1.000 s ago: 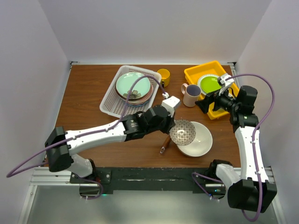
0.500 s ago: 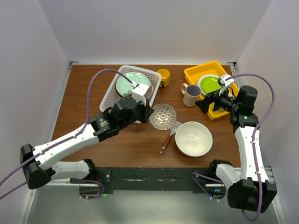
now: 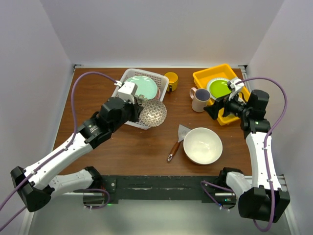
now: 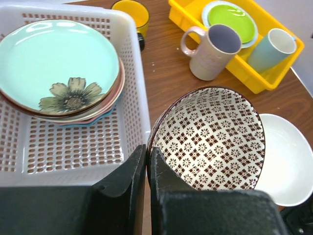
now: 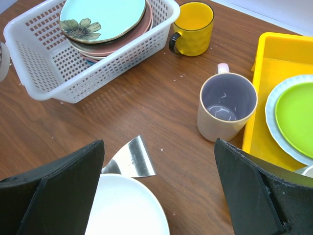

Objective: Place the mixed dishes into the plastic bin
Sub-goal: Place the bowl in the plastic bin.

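Note:
My left gripper [image 3: 139, 105] [image 4: 148, 149] is shut on the rim of the small patterned bowl [image 3: 153, 112] [image 4: 210, 139]. It holds the bowl tilted in the air at the near right corner of the plastic bin [image 3: 117, 103] [image 4: 73, 147] [image 5: 73, 68]. Inside the bin lies a stack of plates, a pale green flowered plate [image 3: 139, 87] [image 4: 54, 63] on top. The large cream bowl [image 3: 202, 145] [image 5: 124, 210], the yellow mug [image 3: 171, 81] [image 5: 193, 28] and the purple-lined cream mug [image 3: 199, 99] [image 5: 226, 105] stand on the table. My right gripper [image 3: 215, 105] [image 5: 159, 186] hovers open right of the cream mug, holding nothing.
A yellow tray [image 3: 205, 78] at the back right holds a lime-green plate [image 3: 219, 88] and a pale blue cup [image 4: 274, 49]. A wooden-handled spatula [image 3: 177, 142] lies left of the large bowl. White walls enclose the table on three sides.
My left arm has carried the patterned bowl from over the large cream bowl leftward and back to the bin's corner. The right arm has not moved.

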Robot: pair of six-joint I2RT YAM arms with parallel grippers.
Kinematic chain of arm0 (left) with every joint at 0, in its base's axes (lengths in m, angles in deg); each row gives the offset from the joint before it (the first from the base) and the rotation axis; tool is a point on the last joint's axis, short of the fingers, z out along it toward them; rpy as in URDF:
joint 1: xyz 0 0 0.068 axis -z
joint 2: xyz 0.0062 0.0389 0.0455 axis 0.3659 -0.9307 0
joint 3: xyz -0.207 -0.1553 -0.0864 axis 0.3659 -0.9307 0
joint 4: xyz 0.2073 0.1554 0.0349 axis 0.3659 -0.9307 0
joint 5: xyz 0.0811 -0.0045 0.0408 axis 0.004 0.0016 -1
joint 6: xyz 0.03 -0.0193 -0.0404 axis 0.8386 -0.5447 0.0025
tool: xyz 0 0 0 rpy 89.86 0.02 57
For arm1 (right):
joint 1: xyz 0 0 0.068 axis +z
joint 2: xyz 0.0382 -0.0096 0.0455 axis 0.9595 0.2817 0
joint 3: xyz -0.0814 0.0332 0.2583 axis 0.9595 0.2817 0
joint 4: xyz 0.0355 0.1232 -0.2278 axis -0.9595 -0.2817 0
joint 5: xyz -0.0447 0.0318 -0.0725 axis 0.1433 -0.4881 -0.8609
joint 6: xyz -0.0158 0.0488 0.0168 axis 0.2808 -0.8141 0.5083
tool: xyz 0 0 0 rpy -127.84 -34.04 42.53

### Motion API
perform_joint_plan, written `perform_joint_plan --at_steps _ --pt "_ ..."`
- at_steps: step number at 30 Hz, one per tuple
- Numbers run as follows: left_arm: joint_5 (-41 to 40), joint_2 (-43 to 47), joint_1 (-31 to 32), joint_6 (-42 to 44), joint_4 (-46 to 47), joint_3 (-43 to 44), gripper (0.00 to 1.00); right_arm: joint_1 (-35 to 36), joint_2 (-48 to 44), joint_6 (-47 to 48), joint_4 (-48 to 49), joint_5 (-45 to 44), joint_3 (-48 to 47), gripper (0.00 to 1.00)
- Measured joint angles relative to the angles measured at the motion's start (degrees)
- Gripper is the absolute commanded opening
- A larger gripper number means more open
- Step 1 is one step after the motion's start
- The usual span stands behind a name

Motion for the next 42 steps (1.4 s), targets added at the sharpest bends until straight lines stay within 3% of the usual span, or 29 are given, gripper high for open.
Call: perform_joint_plan --at_steps 24,42 --pt "5.6 0.92 -14.36 1.57 0.22 -3.52 0.0 0.0 -0.02 0.31 -0.02 0.22 0.0 0.98" --pt "11.02 -0.72 -19.98 1.7 1.84 -4.7 0.0 0.0 0.0 0.44 -0.15 0.76 0.0 0.98"
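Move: Ahead of the left hand, which already holds the patterned bowl by its rim with the bowl out to the right, the plastic bin's middle lies about 20 cm forward, 4 cm left and 22 cm down. The plate stack inside is roughly 24 cm ahead, 2 cm left; the yellow mug 33 cm ahead, 16 cm right; the spatula level with the hand, 20 cm right. From the right hand the bin is some 17 cm ahead, 36 cm left. Carrying the patterned bowl on in a closed grip on its rim, the left hand swings left about 7.5 cm while easing some 5 cm forward and sinking a little, towards the bin, slowing as it goes. The wrist turns roughly 10 degrees counter-clockwise, and the fingers keep their hold. ##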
